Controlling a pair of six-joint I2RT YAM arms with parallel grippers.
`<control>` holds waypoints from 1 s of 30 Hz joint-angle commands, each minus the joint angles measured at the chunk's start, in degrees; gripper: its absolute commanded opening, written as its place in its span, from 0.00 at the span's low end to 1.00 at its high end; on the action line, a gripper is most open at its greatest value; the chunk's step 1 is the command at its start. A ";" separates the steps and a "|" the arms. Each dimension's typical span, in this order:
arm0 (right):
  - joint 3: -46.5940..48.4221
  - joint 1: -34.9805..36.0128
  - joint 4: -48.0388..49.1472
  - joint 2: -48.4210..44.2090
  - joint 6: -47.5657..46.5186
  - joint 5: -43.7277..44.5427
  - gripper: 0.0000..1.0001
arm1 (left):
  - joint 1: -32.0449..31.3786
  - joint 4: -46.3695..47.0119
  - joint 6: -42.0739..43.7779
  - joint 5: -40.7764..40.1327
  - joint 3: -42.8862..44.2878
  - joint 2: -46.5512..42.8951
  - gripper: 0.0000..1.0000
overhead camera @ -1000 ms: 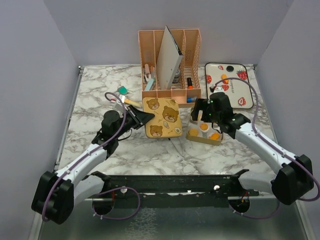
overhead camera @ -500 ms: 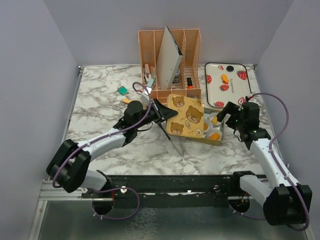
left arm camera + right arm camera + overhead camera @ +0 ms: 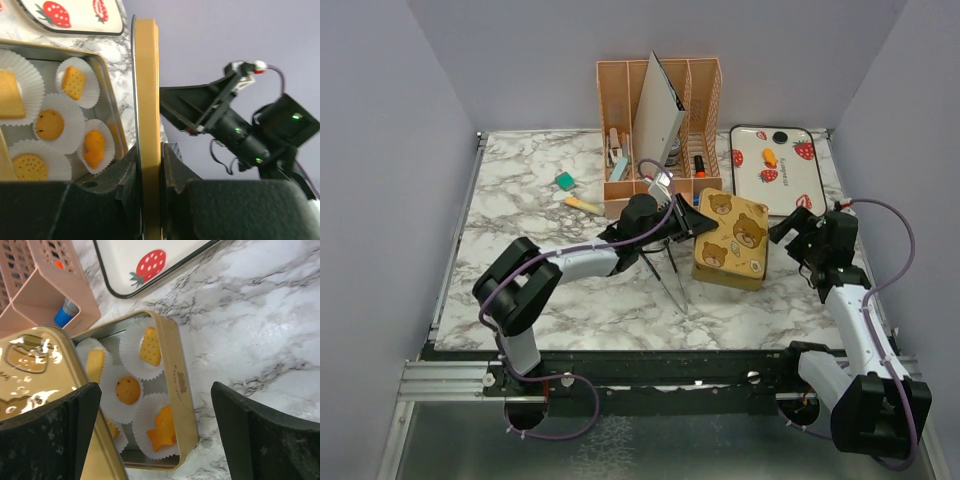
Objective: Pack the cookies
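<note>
The cookies sit in white paper cups inside an open gold tin: a square one, a round one and a fish-shaped one. My left gripper is shut on the rim of the yellow bear-print lid, which hangs tilted over the tin and hides most of it in the top view. The lid shows edge-on in the left wrist view, with cookies to its left. Just right of the tin, my right gripper stands open and holds nothing. One orange cookie lies on the strawberry tray.
A pink desk organizer stands behind the tin. Thin black tongs lie on the marble near the left gripper. A green piece and a yellow stick lie at the back left.
My left arm has swung the lid to the right, from beside the tin to over it. The right gripper has drawn back to the right of the tin and opened wide.
</note>
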 commanded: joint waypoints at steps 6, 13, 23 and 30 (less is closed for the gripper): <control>4.48 -0.11 -6.05 -0.86 0.50 14.60 1.00 | -1.49 2.65 -1.58 -3.65 5.08 7.26 0.00; 1.97 -0.11 -0.50 0.35 2.54 1.93 0.99 | -2.56 2.74 -1.99 -1.86 9.95 12.37 0.00; -0.33 -0.11 2.02 4.08 1.64 -5.49 0.97 | -3.07 2.74 -2.67 -1.61 12.46 17.16 0.00; -2.23 -0.02 4.48 9.00 0.61 -11.63 0.95 | -2.93 2.65 -1.52 -2.83 10.61 17.40 0.00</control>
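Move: My left hand grips the lid above the cookie box, whose middle is about 9 cm to its right, 3 cm ahead and 18 cm below. The tongs lie some 6 cm left of this hand and 2 cm back; the strawberry tray is about 25 cm right and 26 cm ahead, both on the table. From my open right hand the box is about 10 cm left, 3 cm ahead and 9 cm down, and the lid's middle about 13 cm left and 2 cm ahead, at nearly the same height. Still pinching the lid, my left hand first drops about 4 cm towards the box, then slides it right over the box, edging forward, and sinks again, about 7 cm down and 5 cm right in all. My open right hand first gives way 3 cm to the right and slightly up, then swings back left and down, its fingers tipping a little, over the lid's right edge. ##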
